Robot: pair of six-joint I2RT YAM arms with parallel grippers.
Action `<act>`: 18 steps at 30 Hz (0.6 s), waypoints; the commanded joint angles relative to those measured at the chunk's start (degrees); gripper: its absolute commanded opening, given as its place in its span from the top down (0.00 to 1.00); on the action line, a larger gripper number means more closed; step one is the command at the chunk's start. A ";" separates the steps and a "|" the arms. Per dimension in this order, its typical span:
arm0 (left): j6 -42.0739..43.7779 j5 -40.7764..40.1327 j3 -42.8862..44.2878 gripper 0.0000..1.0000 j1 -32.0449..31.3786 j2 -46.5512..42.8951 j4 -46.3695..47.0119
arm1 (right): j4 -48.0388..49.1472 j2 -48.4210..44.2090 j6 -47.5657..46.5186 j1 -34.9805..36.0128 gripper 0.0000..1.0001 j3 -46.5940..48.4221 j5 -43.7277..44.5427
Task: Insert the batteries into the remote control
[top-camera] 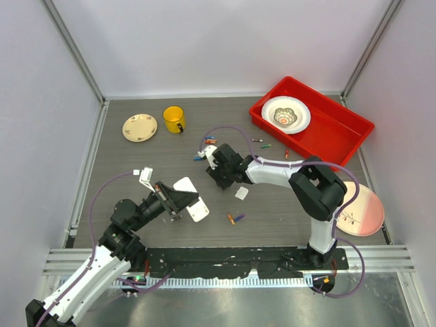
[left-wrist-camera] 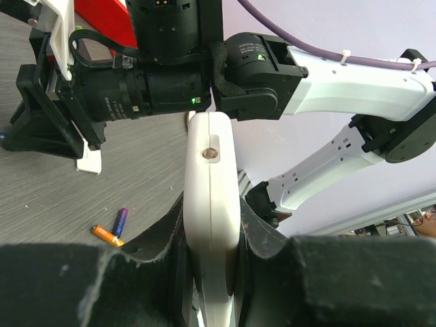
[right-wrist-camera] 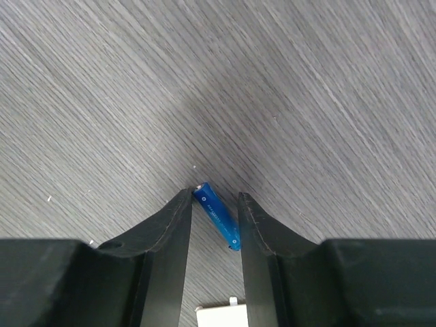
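My left gripper point(left-wrist-camera: 212, 228) is shut on the white remote control point(left-wrist-camera: 211, 177), which it holds edge-on above the table; from above the same gripper point(top-camera: 178, 203) shows with the remote control point(top-camera: 198, 210) sticking out of it. My right gripper point(right-wrist-camera: 214, 204) is down on the table with a blue battery point(right-wrist-camera: 216, 215) lying slantwise between its fingers, one end against each finger. The right gripper point(top-camera: 216, 165) sits just below a cluster of batteries point(top-camera: 206, 142). An orange battery point(left-wrist-camera: 107, 235) and a purple battery point(left-wrist-camera: 120, 219) lie together on the table.
A small white square piece point(top-camera: 241, 193) lies by the right arm. A yellow mug point(top-camera: 174, 119) and small plate point(top-camera: 139, 127) stand at the back left. A red tray point(top-camera: 334, 129) holding a bowl point(top-camera: 285, 114) is back right, a pink plate point(top-camera: 361, 208) at right.
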 commanded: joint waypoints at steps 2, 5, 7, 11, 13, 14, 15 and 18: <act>0.73 0.59 0.44 1.00 0.36 -0.42 2.63 | 0.06 1.26 0.48 0.04 0.65 2.60 2.45; 0.73 0.59 0.44 1.00 0.36 -0.16 2.71 | -0.38 1.61 0.92 0.04 0.71 2.78 2.97; 0.73 0.59 0.44 1.00 0.36 0.02 2.89 | -0.90 1.61 1.01 0.04 0.73 2.95 2.89; 0.55 0.51 0.26 1.00 0.36 0.19 3.15 | -1.87 1.79 1.63 0.04 0.77 3.13 2.45; 0.55 0.51 0.35 1.00 0.36 0.46 3.42 | -2.31 1.96 2.42 0.04 0.94 3.30 2.62; 0.38 0.42 0.35 1.00 0.36 0.72 3.59 | -2.40 2.05 3.12 0.04 0.99 3.30 4.10; 0.20 0.33 0.26 0.99 0.36 0.98 3.85 | -2.66 1.62 4.08 0.04 0.99 3.57 5.59; -0.41 -0.11 0.26 1.00 0.36 2.56 5.43 | -2.31 -1.88 10.23 -0.05 0.99 2.78 11.40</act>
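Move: The loose blue battery lies flat just under the right hand's parted pads, its middle roughly 1 cm back, 1 cm right and 1 cm below. From that hand, the white battery cover is about 6 cm back and 6 cm right, the orange battery 14 cm back and 2 cm right, and another blue battery 8 cm ahead and 10 cm left. From the left hand, the loose blue battery is some 13 cm ahead, 11 cm right and 21 cm below. The right fingers close from less than half open until they pinch the blue battery between their tips, crosswise to its length. Meanwhile the hand stays down at table height and creeps about 1 cm forward, easing slightly right at the very end with a small clockwise turn of the wrist, some 5 degrees. ##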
